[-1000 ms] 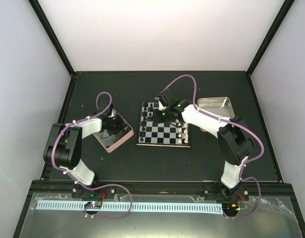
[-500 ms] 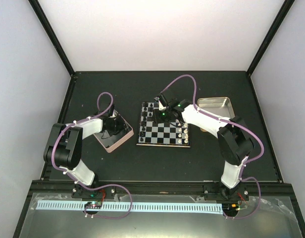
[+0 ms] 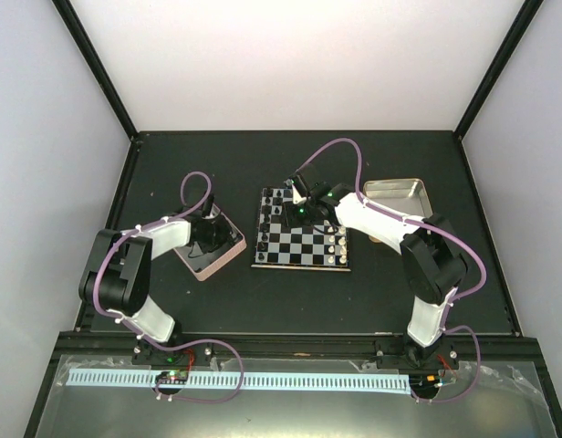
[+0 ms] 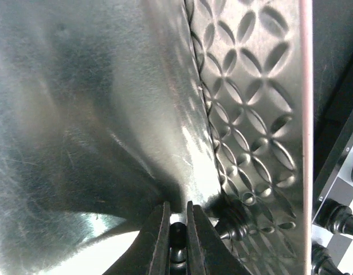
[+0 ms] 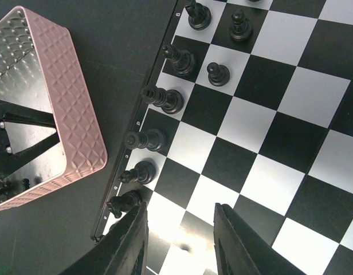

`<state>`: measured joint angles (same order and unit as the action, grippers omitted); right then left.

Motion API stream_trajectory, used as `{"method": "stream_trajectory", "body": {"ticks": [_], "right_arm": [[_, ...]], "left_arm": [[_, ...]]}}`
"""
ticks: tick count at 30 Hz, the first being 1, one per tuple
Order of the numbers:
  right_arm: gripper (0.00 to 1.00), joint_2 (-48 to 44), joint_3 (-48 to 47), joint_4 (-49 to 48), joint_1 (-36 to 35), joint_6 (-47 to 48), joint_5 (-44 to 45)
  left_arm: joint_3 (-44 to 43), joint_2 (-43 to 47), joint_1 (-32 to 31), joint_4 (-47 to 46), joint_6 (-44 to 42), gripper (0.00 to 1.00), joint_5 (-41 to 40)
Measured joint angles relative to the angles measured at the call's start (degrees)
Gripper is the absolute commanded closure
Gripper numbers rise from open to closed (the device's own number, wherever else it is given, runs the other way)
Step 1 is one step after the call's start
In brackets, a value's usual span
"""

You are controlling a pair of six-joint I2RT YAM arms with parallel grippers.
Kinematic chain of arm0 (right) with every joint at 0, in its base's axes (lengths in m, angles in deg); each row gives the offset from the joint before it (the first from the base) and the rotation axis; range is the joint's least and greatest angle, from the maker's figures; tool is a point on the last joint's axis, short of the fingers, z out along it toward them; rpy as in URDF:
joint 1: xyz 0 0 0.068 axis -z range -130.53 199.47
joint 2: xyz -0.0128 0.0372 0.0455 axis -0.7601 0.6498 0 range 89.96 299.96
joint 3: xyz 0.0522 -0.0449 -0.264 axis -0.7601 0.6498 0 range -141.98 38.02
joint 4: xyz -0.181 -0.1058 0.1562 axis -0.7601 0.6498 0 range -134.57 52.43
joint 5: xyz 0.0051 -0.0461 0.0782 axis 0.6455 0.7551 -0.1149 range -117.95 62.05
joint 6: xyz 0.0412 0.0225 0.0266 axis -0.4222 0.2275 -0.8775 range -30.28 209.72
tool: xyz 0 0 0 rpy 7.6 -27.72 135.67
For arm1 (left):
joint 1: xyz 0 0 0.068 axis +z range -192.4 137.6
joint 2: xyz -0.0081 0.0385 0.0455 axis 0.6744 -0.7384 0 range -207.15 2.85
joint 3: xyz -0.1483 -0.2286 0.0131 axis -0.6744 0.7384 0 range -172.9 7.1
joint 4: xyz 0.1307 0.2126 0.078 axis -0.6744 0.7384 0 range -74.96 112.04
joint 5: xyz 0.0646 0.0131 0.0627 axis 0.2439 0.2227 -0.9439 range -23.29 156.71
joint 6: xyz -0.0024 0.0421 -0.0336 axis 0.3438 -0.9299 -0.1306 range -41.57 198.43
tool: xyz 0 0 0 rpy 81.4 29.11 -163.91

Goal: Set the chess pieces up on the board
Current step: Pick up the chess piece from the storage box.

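Observation:
In the left wrist view my left gripper (image 4: 177, 220) is down inside the pink-rimmed tin (image 4: 251, 86) and shut on a small black chess piece (image 4: 177, 236). Another black piece (image 4: 236, 220) lies against the tin's patterned wall just right of the fingers. From above, the left gripper (image 3: 208, 237) sits in the tin (image 3: 228, 256), left of the board (image 3: 304, 245). My right gripper (image 5: 179, 240) hangs open over the board's (image 5: 265, 80) far-left to middle squares, holding nothing. Several black pieces (image 5: 165, 98) stand along the board's left edge, with three pawns (image 5: 218, 73) one column in.
A shiny metal tin (image 3: 397, 194) lies right of the board, behind the right arm. Small white pieces (image 3: 337, 246) stand along the board's right side. The black frame rail runs along the table's near edge.
My left gripper has closed on the black piece inside the pink tin and shifted slightly. The right arm has stayed still, open over the board.

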<state>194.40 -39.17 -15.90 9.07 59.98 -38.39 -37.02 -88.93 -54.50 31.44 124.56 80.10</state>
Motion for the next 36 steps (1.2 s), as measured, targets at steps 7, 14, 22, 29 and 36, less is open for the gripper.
{"method": "stream_trajectory", "body": {"ticks": [7,14,22,29,36], "right_arm": [[0.67,0.0,0.1,0.0,0.0,0.0,0.0],[0.67,-0.2,0.1,0.0,0.0,0.0,0.0],[0.63,-0.9,0.5,-1.1,0.0,0.1,-1.9],[0.45,-2.7,5.6,-10.0,0.0,-0.9,-11.8],[0.37,-6.3,14.0,-27.5,-1.7,-8.0,-17.8]], "left_arm": [[2.0,4.0,0.0,1.6,-0.1,0.98,-5.1],[2.4,9.8,0.0,2.1,-0.6,0.99,-8.9],[2.4,13.9,0.5,2.1,-2.7,0.98,-10.4],[2.5,20.3,0.9,1.9,-3.8,0.98,-8.7],[2.4,26.5,1.2,-0.5,4.8,0.98,3.2]]}}
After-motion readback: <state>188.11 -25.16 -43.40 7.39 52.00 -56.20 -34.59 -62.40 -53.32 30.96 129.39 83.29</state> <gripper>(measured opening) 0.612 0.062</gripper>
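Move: The left gripper is already shut on a black piece in the pink storage box; the open right gripper it is headed for is about 16 cm to its right, 1 cm ahead and 9 cm higher. A loose black piece lies 3 cm to the left gripper's right and 1 cm back, and the chessboard's middle 20 cm right, level with it. From the right gripper the held piece is 16 cm left, 1 cm back and 9 cm down. Keep the left gripper pinched on the black piece and lift it out of the box, about 14 cm up, bowing some 3 cm left before swinging back right, while the wrist tips the fingers up forward by some 20 degrees. After a pause, bring the right gripper left, up and back to meet it, rolling its fingers towards the left and opening them wider. ##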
